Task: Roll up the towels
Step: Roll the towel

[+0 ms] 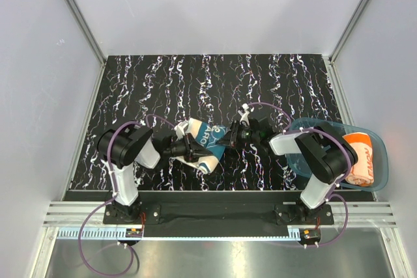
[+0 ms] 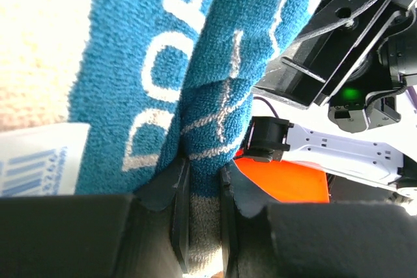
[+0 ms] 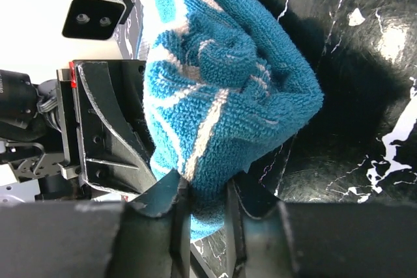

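The teal towel (image 1: 208, 136) with white lettering is bunched up at the middle of the black marbled mat, and both arms hold it. My left gripper (image 1: 195, 151) is shut on its near right side; in the left wrist view the teal towel (image 2: 156, 63) runs down between the left gripper's (image 2: 204, 174) jaws. My right gripper (image 1: 225, 140) is shut on its right side. In the right wrist view a crumpled fold of the teal towel (image 3: 221, 89) is pinched in the right gripper (image 3: 207, 190). The orange towel (image 1: 360, 157) lies rolled in the blue tray.
The translucent blue tray (image 1: 306, 126) sits at the mat's right edge, partly under the right arm. White walls with metal rails close in the mat (image 1: 273, 83) on the left, right and back. The two grippers face each other closely.
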`<state>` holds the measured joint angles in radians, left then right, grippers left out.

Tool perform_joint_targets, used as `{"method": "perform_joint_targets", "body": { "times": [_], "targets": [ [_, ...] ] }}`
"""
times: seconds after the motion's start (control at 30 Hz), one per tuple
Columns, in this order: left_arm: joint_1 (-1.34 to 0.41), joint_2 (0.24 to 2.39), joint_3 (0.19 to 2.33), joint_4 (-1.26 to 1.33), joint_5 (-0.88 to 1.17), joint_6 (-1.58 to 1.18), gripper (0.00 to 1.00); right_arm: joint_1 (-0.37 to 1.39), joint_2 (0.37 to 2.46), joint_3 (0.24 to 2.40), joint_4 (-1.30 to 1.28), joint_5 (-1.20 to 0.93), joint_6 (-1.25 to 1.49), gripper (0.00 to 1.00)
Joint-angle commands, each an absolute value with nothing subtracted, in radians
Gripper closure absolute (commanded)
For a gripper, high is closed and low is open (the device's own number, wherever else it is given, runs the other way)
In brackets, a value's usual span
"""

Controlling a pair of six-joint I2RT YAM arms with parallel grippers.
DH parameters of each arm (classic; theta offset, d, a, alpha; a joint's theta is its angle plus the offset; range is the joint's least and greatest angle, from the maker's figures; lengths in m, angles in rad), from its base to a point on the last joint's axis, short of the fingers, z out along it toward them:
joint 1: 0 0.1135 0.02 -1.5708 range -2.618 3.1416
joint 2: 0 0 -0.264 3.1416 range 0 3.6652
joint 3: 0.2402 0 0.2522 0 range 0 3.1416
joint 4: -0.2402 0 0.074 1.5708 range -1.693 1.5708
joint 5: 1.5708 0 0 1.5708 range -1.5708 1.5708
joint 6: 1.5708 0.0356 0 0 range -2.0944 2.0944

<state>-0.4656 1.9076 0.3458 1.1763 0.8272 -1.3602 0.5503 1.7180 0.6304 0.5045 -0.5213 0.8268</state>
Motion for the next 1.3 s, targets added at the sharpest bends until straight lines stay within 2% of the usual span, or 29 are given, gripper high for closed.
{"method": "perform_joint_targets", "body": {
  "times": [0.0,0.13,0.23,0.27,0.3,0.43,0.47,0.53,0.7,0.73,0.83,0.97,1.03,1.07,1.17,1.27],
  "targets": [
    [-0.46,1.835,0.362,1.068,0.848,-1.272,0.86,0.563,1.727,0.658,0.5,-0.52,0.815,0.79],
    [-0.462,1.683,0.438,0.67,0.787,-1.001,0.78,0.565,1.689,0.701,0.342,-0.486,0.766,0.8],
    [-0.462,1.568,0.501,0.27,0.707,-0.826,0.68,0.566,1.674,0.761,0.206,-0.476,0.718,0.8],
    [-0.462,1.524,0.541,0.211,0.669,-0.792,0.61,0.566,1.675,0.77,0.178,-0.477,0.706,0.8],
    [-0.462,1.502,0.561,0.155,0.648,-0.761,0.59,0.566,1.675,0.779,0.134,-0.477,0.7,0.81],
    [-0.498,1.399,0.661,-0.141,0.491,-0.591,0.55,0.58,1.667,0.811,0.046,-0.459,0.686,0.81],
    [-0.524,1.363,0.726,-0.196,0.368,-0.556,0.54,0.583,1.661,0.818,0.01,-0.453,0.681,0.81],
    [-0.61,1.338,0.781,-0.317,0.249,-0.494,0.54,0.592,1.657,0.84,-0.033,-0.437,0.669,0.81],
    [-0.838,1.295,0.929,-0.445,-0.092,-0.451,0.54,0.606,1.657,0.906,-0.185,-0.376,0.649,0.81],
    [-0.871,1.296,0.948,-0.474,-0.18,-0.446,0.58,0.607,1.66,0.928,-0.208,-0.368,0.647,0.81],
    [-0.986,1.331,1.008,-0.512,-0.291,-0.446,0.64,0.609,1.663,0.959,-0.271,-0.344,0.656,0.81],
    [-1.095,1.446,1.051,-0.523,-0.383,-0.465,0.65,0.611,1.67,0.974,-0.296,-0.334,0.68,0.82],
    [-1.129,1.509,1.074,-0.523,-0.406,-0.474,0.63,0.612,1.68,0.979,-0.298,-0.342,0.684,0.82],
    [-1.159,1.528,1.08,-0.52,-0.419,-0.477,0.57,0.612,1.68,0.98,-0.299,-0.345,0.683,0.82],
    [-1.193,1.595,1.1,-0.519,-0.448,-0.488,0.5,0.612,1.683,0.979,-0.305,-0.348,0.681,0.82],
    [-1.198,1.641,1.1,-0.492,-0.436,-0.488,0.49,0.611,1.683,0.976,-0.307,-0.35,0.677,0.82]
  ]
}}
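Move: The left hand still pinches the rolled towel. The roll's near end, its next grip, sits roughly 4 cm back, 2 cm to that hand's right and 2 cm lower. From the left hand, the roll's far end is about 5 cm ahead and 6 to the right; the loose flap is some 5 ahead, 4 left and 4 lower; the table's near edge lies 13 cm straight back. From the right hand, already gripping that far end, the near end is about 9 cm back and 5 left. Letting go of the towel, the left hand first eases a couple of cm forward and left, lifts some 9 cm, then swings back and right and sinks with open fingers onto the roll's near end, its wrist turning from sideways to steeply down. The right hand keeps its pinch, edging barely 2 cm back and right as its fingers tip about 20 degrees steeper. ##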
